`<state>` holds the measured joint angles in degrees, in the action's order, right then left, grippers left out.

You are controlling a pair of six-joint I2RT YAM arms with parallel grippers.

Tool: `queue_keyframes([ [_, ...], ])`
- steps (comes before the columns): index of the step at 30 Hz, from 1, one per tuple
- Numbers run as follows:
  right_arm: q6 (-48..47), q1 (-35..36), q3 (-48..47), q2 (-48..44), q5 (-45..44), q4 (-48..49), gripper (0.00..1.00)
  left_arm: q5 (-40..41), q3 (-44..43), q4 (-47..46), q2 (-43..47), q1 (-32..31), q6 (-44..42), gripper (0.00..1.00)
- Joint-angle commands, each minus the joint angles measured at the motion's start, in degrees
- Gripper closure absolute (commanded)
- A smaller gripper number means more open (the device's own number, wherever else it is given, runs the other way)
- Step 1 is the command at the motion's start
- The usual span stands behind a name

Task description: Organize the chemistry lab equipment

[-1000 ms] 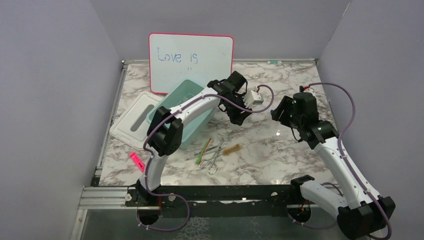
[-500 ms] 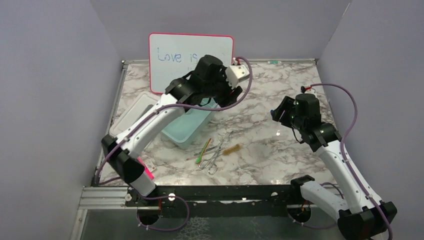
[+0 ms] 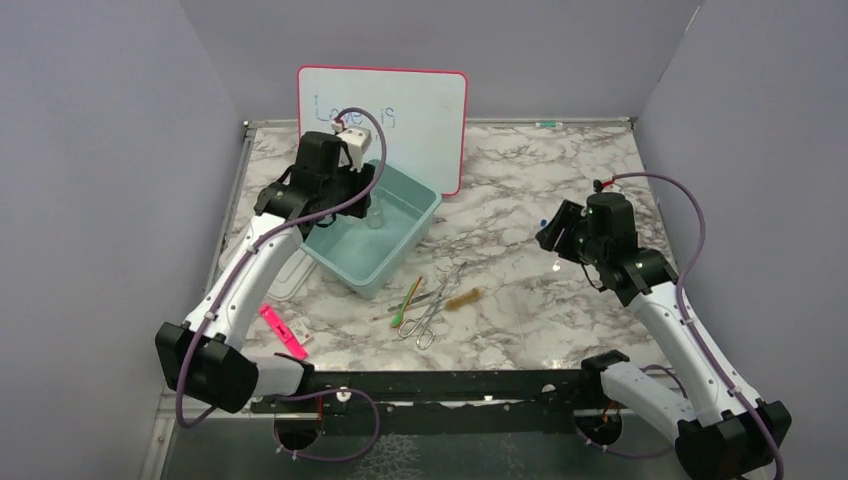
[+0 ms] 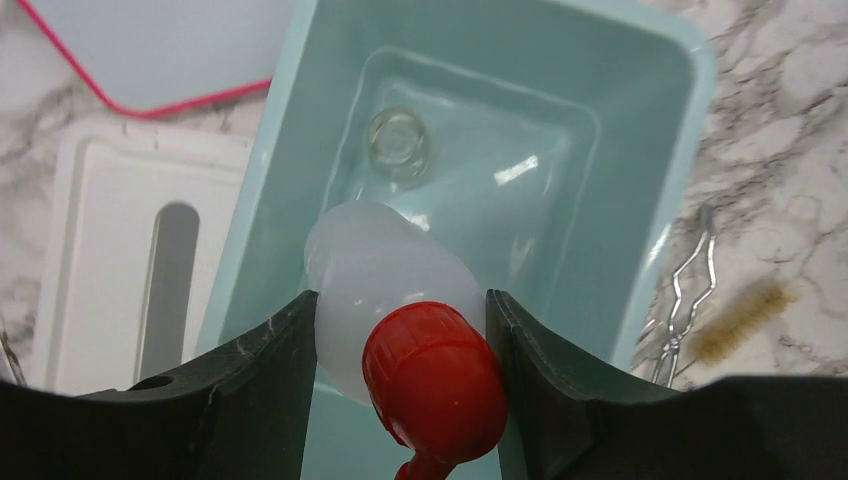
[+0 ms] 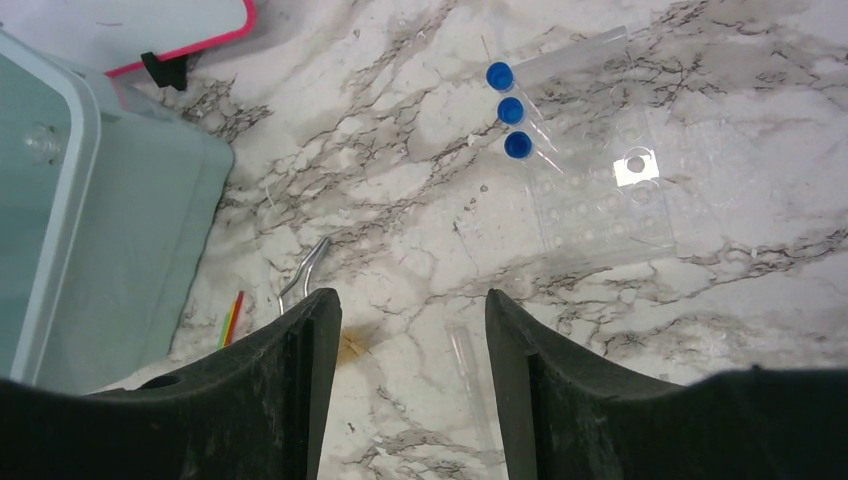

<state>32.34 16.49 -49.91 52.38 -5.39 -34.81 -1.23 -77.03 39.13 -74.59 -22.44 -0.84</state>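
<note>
My left gripper (image 4: pixel 400 305) is shut on the white squeeze bottle (image 4: pixel 375 255) with its red nozzle cap (image 4: pixel 435 375), held over the teal bin (image 4: pixel 690 100). A small glass flask (image 4: pixel 398 145) stands inside the bin (image 3: pixel 425 215). Metal tongs (image 3: pixel 435 305) and a brown bristle brush (image 3: pixel 462 298) lie on the marble in front of the bin. My right gripper (image 5: pixel 412 300) hangs open above the table, nothing between its fingers. Three blue-capped tubes (image 5: pixel 510 112) lie at a clear rack (image 5: pixel 600 190). One clear tube (image 5: pixel 470 370) lies below the right jaws.
The pink-framed whiteboard (image 3: pixel 385 110) leans at the back. A white lid (image 4: pixel 130 260) lies left of the bin. A pink marker (image 3: pixel 282 330) lies near the front left edge. A green and red stick (image 3: pixel 408 300) lies beside the tongs.
My left arm has swung left, from the middle of the table to above the bin, with the bottle in its grip. The right arm has barely shifted.
</note>
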Motion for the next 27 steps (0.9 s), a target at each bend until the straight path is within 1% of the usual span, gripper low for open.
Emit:
queue_keyframes([
  [1, -0.74, -0.23, 0.92, 0.23, 2.77, 1.53, 0.40, -4.40, 6.36, -0.33, 1.70, 6.04, 5.07, 0.62],
  [4, -0.95, -0.18, 1.22, 0.87, 3.37, 1.93, 0.40, -6.69, 9.36, -1.80, 0.44, 9.02, 5.33, 0.62],
  [8, -1.14, -0.18, 1.74, 1.47, 4.83, 2.81, 0.40, -9.78, 11.77, -5.87, -2.21, 10.18, 5.93, 0.62],
  [14, -1.13, -0.23, 2.00, 2.52, 5.00, 3.42, 0.40, -7.92, 12.48, -10.99, -7.34, 10.33, 7.63, 0.61],
  [16, -1.14, -0.17, 2.02, 2.92, 6.58, 3.49, 0.41, -7.05, 12.89, -12.34, -8.93, 10.26, 7.70, 0.61],
  [20, -1.05, -0.22, 2.79, 3.18, 7.06, 4.66, 0.41, -3.97, 12.16, -13.47, -13.05, 10.38, 6.54, 0.61],
  [22, -1.20, -0.23, 2.69, 3.66, 7.17, 4.77, 0.41, -4.77, 11.61, -13.52, -14.53, 10.39, 6.57, 0.60],
  [25, -1.32, -0.21, 2.04, 4.38, 7.06, 4.32, 0.41, -4.62, 12.08, -14.85, -15.37, 10.44, 7.47, 0.56],
  [27, -1.55, -0.23, 1.80, 4.25, 7.03, 4.31, 0.41, -2.74, 12.02, -15.05, -16.00, 10.40, 8.76, 0.48],
])
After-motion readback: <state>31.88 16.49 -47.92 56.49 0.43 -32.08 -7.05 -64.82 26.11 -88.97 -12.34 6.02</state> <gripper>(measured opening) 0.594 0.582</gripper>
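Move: Almost straight under the left hand, which still holds the red-capped squeeze bottle, lies the teal box, its middle some 20 cm down and about 1 cm to the right. The glass beaker already in the box is roughly 3 cm ahead, 3 cm right and 22 cm below; the white lid lies about 20 cm left, 2 cm back and 25 cm down. From the empty right hand the box is about 39 cm left, 6 cm ahead and 14 cm lower. Lowering the squeeze bottle about 14 cm into the left part of the box, the left hand first swings nearly 5 cm left while sinking, then eases forward on the way down. Its wrist tips some 15 degrees further down and turns slightly counter-clockwise; the fingers keep their grip below the red cap. The right hand, empty and open, sinks and drifts left a couple of centimetres. ##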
